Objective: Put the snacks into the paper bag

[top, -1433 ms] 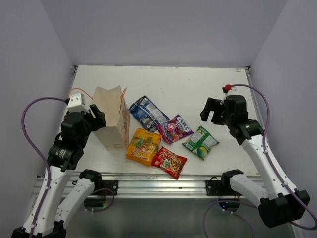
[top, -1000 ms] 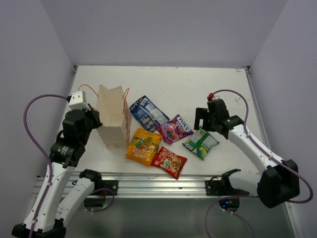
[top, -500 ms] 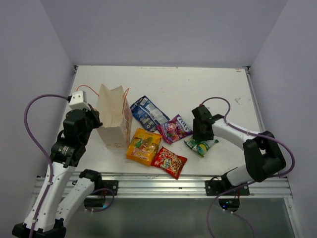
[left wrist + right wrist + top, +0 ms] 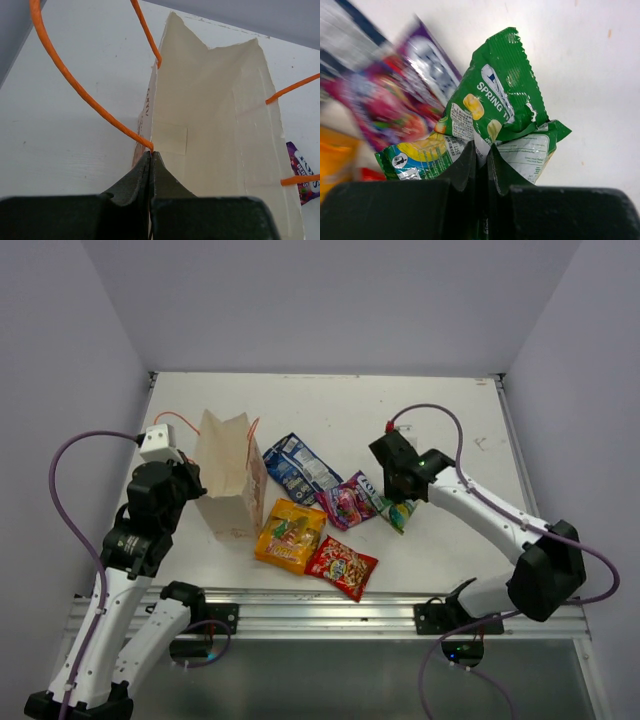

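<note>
The paper bag point(image 4: 228, 475) stands upright and open at the left; its pale inside point(image 4: 210, 125) fills the left wrist view. My left gripper point(image 4: 151, 154) is shut on the bag's near rim, right where an orange string handle point(image 4: 85, 97) is fixed. My right gripper point(image 4: 482, 152) is shut on the crumpled green-white snack point(image 4: 490, 105), which hangs just above the table point(image 4: 398, 512) beside the purple-pink snack point(image 4: 350, 502). The blue point(image 4: 298, 466), orange-yellow point(image 4: 290, 535) and red point(image 4: 341, 566) snacks lie flat right of the bag.
The white table point(image 4: 350, 410) is walled by pale panels on three sides. A metal rail point(image 4: 300, 610) runs along the near edge by the arm bases. Purple cables loop from both arms.
My right gripper came down on the green-white snack, shut on it and lifted it left toward the purple-pink one. The left gripper shut on the bag's rim.
</note>
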### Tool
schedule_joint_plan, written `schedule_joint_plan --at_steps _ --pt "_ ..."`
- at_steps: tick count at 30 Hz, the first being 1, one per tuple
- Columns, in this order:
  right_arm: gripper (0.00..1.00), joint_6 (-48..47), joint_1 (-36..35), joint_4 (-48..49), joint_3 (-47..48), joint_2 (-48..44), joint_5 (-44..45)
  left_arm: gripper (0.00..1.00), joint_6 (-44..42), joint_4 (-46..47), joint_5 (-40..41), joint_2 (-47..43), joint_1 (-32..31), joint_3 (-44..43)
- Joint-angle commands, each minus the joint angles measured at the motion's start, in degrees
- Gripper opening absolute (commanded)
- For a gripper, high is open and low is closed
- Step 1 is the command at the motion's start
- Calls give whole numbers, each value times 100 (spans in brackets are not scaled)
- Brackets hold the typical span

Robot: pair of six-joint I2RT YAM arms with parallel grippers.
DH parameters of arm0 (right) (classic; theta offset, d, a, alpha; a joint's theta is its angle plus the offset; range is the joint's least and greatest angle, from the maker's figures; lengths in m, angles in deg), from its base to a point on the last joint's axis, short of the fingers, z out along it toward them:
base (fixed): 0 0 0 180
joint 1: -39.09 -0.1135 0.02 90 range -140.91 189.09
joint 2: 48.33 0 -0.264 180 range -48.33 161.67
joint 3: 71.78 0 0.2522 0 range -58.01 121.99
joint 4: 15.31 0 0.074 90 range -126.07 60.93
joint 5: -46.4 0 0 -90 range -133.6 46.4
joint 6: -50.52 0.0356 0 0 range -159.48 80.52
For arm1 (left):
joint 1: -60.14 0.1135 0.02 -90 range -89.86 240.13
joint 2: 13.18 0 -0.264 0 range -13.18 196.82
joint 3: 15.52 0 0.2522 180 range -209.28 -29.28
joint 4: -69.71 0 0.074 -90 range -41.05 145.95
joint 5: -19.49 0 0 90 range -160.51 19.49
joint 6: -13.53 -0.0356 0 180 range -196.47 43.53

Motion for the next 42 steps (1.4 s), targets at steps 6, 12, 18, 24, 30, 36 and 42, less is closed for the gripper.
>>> schedule_joint_plan --at_steps 6,12,18,24,30,36,42 --pt "0 -1080 -349 1028 2601 -776 -858 0 -115 274 -74 -52 -24 94" --pt "0 -1100 -367 3446 3206 -136 -3397 0 -132 309 -180 -8 -24 111" --pt "2 -414 -674 5136 4618 1461 -5114 0 -159 336 -215 -25 -24 138" --pt "2 -457 -1421 4794 6631 2896 -5527 0 -159 362 -250 -8 -24 155" --pt "2 -563 -1861 4441 6805 3558 -5440 0 -176 353 -241 -43 -24 155" --pt "3 -668 -1984 4573 5539 3197 -5194 0 -176 371 -285 1 -24 164" --pt "4 -870 -1976 4416 4843 3240 -5027 0 -185 380 -276 -52 -24 173"
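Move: The right hand already holds the green snack, roughly 10 cm above the table; the paper bag's mouth lies about 40 cm to its left, some 5 cm farther out and 14 cm higher. The purple snack lies 11 cm left and 5 cm ahead, the blue one 24 cm left and 15 cm ahead, and the orange one 25 cm left and 5 cm back, all about 9 cm below. From the left hand on the bag's rim, the mouth is level, 7 cm ahead and 6 cm to the right. Still pinching the green snack, the right hand climbs fast, then sweeps left above the other snacks for about 40 cm to the paper bag, its forward bulge of some 7 cm drawn back again, while the wrist swings round counter-clockwise and the fingers go from pointing down to pointing level to the left. Over the bag it stops its sweep and sinks about 9 cm towards the mouth, fingers staying shut, while the left hand keeps its pinch on the rim almost still. ##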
